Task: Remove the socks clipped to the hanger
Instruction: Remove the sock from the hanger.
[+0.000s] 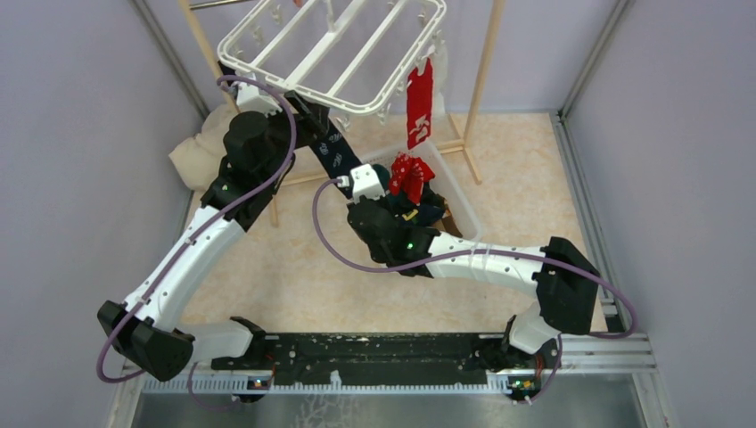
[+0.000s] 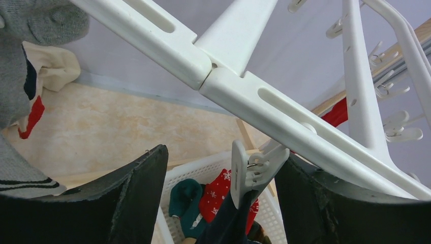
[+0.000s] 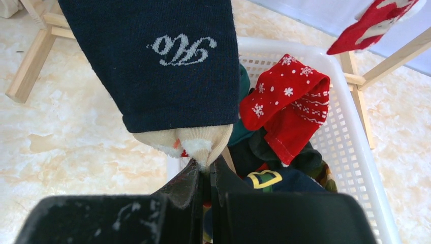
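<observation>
The white hanger (image 1: 330, 53) hangs at the back, its bars (image 2: 264, 101) filling the left wrist view. A dark navy sock (image 3: 167, 66) with a cream toe stretches down from one clip (image 2: 254, 168). My right gripper (image 3: 206, 160) is shut on that cream toe, just above the basket. My left gripper (image 2: 223, 170) is open under the hanger; the clip stands between its fingers, close to the right one. A red sock (image 1: 420, 102) dangles from a clip on the hanger's right side. A grey striped sock (image 2: 30, 51) hangs at the upper left.
A white slatted basket (image 1: 464, 209) below the hanger holds a red snowflake sock (image 3: 287, 101), a teal sock (image 2: 185, 203) and other dark socks. Wooden poles (image 1: 486, 71) stand around the hanger. A cream cloth (image 1: 201, 152) lies at the left wall.
</observation>
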Available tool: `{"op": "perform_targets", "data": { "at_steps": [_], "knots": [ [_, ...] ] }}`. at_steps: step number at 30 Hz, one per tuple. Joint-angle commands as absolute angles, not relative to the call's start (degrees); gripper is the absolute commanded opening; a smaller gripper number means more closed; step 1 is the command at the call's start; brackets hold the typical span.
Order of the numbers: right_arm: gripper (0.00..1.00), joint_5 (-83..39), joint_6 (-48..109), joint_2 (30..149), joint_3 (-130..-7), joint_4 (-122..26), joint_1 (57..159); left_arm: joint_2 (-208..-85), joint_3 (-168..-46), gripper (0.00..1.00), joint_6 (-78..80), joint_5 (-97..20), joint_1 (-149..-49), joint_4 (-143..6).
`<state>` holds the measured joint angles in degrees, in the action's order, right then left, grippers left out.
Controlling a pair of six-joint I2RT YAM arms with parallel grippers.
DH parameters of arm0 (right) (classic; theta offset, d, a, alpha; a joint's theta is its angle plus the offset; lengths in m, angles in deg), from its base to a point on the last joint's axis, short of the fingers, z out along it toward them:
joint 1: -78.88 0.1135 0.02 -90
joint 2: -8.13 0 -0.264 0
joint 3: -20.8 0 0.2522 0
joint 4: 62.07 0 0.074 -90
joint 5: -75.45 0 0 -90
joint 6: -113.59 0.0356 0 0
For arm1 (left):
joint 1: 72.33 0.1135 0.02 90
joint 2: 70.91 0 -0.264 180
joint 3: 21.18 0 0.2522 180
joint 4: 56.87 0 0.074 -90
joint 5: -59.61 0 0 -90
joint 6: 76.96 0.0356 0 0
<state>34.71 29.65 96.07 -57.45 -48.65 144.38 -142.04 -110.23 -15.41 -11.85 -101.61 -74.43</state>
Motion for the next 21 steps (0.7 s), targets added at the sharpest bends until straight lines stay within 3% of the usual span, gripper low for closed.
{"op": "perform_targets", "data": {
  "at_steps": [1,4,7,13,16,21],
  "knots": [
    [0.0,34.42,30.53,95.26,-57.09,-49.37,144.97,-141.01,-111.77,0.8,-14.94,-10.88,-101.98,-71.46],
    [0.0,34.33,30.7,95.17,-56.96,-49.43,144.97,-140.68,-111.23,0.72,-15.0,-10.85,-101.95,-71.08],
    [0.0,34.07,30.88,95.24,-56.89,-49.29,144.98,-139.93,-109.67,0.57,-14.67,-11.3,-101.92,-68.0],
    [0.0,33.88,31.06,95.3,-56.57,-49.04,144.98,-138.62,-107.29,0.43,-14.41,-11.72,-102.03,-65.7],
    [0.0,33.88,31.13,95.19,-56.41,-49.11,144.97,-138.7,-107.52,0.31,-13.97,-12.04,-101.98,-65.54],
    [0.0,33.79,31.39,94.97,-56.16,-49.05,145.0,-139.01,-107.92,0.23,-13.61,-12.79,-101.97,-65.71]
  ]
}}
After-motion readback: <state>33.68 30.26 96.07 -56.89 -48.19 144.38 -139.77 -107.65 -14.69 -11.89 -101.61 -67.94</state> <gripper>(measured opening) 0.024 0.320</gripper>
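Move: The white clip holding the navy sock's top sits practically between the left hand's open fingers, about 1 cm to its right and 1 cm above. Counted from the left hand, the grey sock hangs some 11 cm left and 5 cm farther out, and the red-and-white sock about 18 cm right and 4 cm out. The basket is roughly 18 cm right, 15 cm back and 36 cm down. For the right hand, the clip is about 11 cm ahead, 7 cm left and 18 cm up. Upward by about 2 cm, its fingertips tilting up some 5 degrees, the left hand closes its wide-open fingers from both sides onto the white clip under the hanger's near rail, and ends pinching the clip's two arms. The right hand stays almost in place and keeps its shut grip on the cream cloth at the navy sock's lower end. ##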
